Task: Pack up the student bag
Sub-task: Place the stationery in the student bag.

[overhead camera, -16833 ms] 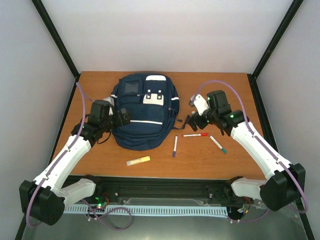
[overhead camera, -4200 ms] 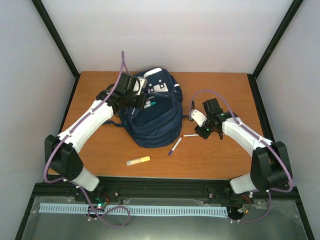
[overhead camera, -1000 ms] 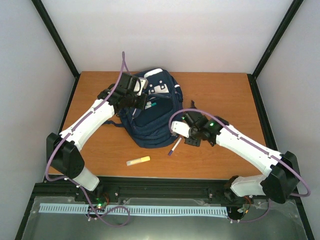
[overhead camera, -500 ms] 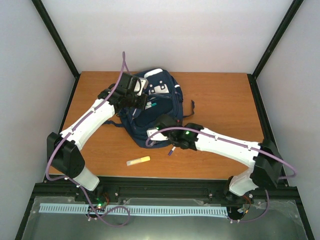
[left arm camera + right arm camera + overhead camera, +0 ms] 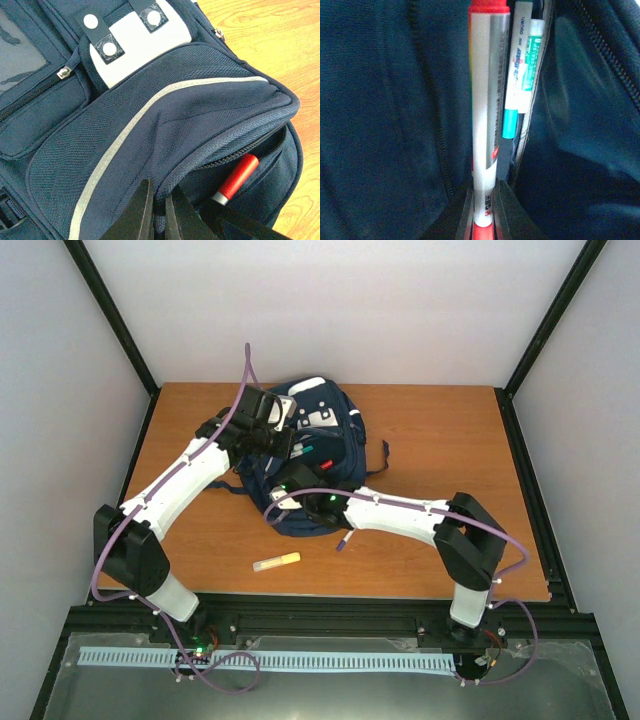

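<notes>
The navy student bag [image 5: 330, 430] lies at the back middle of the table, and it fills the left wrist view [image 5: 150, 125]. My left gripper [image 5: 160, 217] is shut on the rim of the bag's front pocket and holds it open; it also shows from above [image 5: 275, 440]. My right gripper [image 5: 484, 220] is shut on a white marker with red ends [image 5: 484, 100] and points it into the open pocket. A teal-capped marker [image 5: 519, 80] lies inside the pocket. The red marker's end shows in the left wrist view [image 5: 239, 176].
A purple marker [image 5: 347, 537] lies on the wooden table [image 5: 450, 440] just in front of the bag. A yellow highlighter [image 5: 276, 562] lies nearer the front edge. The right forearm [image 5: 400, 512] stretches across the table in front of the bag.
My right arm has swung left from the table to the bag's front pocket, carrying the red marker. The left gripper has kept its hold on the pocket rim.
</notes>
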Controlling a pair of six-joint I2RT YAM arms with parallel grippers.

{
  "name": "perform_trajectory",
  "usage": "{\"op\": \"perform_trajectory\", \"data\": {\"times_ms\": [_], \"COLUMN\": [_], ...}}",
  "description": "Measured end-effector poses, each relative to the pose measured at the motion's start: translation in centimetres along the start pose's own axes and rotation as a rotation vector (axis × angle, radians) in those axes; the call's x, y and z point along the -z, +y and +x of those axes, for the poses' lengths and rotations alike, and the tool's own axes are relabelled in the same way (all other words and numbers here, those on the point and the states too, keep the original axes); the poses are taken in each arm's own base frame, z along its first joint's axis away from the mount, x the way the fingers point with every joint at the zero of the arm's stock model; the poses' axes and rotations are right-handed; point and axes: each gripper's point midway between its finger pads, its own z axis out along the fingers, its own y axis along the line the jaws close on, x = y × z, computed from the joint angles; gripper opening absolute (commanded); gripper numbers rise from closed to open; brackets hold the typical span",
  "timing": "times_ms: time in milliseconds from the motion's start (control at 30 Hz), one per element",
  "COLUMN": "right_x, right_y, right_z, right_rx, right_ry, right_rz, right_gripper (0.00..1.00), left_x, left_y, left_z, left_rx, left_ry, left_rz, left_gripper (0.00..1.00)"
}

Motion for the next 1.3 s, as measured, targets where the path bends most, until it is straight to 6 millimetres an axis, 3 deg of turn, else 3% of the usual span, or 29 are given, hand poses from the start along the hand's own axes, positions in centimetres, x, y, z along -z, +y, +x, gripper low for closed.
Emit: {"op": "perform_trajectory", "data": {"times_ms": [100, 267, 433, 700, 867, 1133, 1233, 1300], "right_x": [-1.2, -2.9, -5.1, -4.9, -2.6, 3.9, 6.4, 7.8], "right_y": [-0.8, -2.4, -2.8, -2.6, -2.9, -3.4, -2.9, -1.5], "right_z": [0.2, 1.0, 2.1, 1.9, 2.5, 3.0, 3.4, 3.7], "right_rx": [-0.003, -0.016, -0.023, -0.083, -0.187, -0.438, -0.518, -0.56], "right_ry": [0.02, 0.042, 0.071, 0.055, 0.027, -0.123, -0.196, -0.239], "right_rz": [0.013, 0.055, 0.075, 0.064, 0.041, -0.042, -0.07, -0.111], "right_gripper": [0.06, 0.21, 0.26, 0.29, 0.3, 0.35, 0.36, 0.36], "left_x": [0.0, 0.1, 0.2, 0.2, 0.2, 0.2, 0.2, 0.2], "left_y": [0.0, 0.0, 0.1, 0.2, 0.2, 0.2, 0.2, 0.2], "left_z": [0.0, -0.1, -0.1, -0.2, -0.2, -0.2, -0.2, -0.2], "left_rx": [0.0, 0.0, 0.0, 0.001, 0.001, 0.001, 0.001, 0.001], "left_ry": [0.0, -0.002, -0.002, -0.004, -0.004, -0.004, -0.004, -0.004], "left_rz": [0.0, -0.001, -0.008, -0.011, -0.011, -0.011, -0.011, -0.011], "left_gripper": [0.01, 0.01, 0.01, 0.01, 0.01, 0.01, 0.01, 0.01]}}
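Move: The right hand holds the red marker inside the bag's open pocket; the teal-capped markers it goes to lie about 4 cm ahead, 3 cm left and some 4 cm below. The flap edge pinched by the left fingers is roughly 4 cm ahead, 5 cm left and 3 cm higher, the purple marker on the table some 16 cm back and 7 cm right. From the left hand the teal-capped markers are level ahead, about 3 cm right and 6 cm down. Letting go of the red marker in the pocket is the heart of this: the right hand carries it about 6 cm forward, further under the raised flap, and its fingers part there. Then it backs out some 10 cm, rising about 7 and drifting right, its left side rolling up about 30 degrees as the fingers open wider. The left hand keeps its pinch on the flap, holding the pocket open. ##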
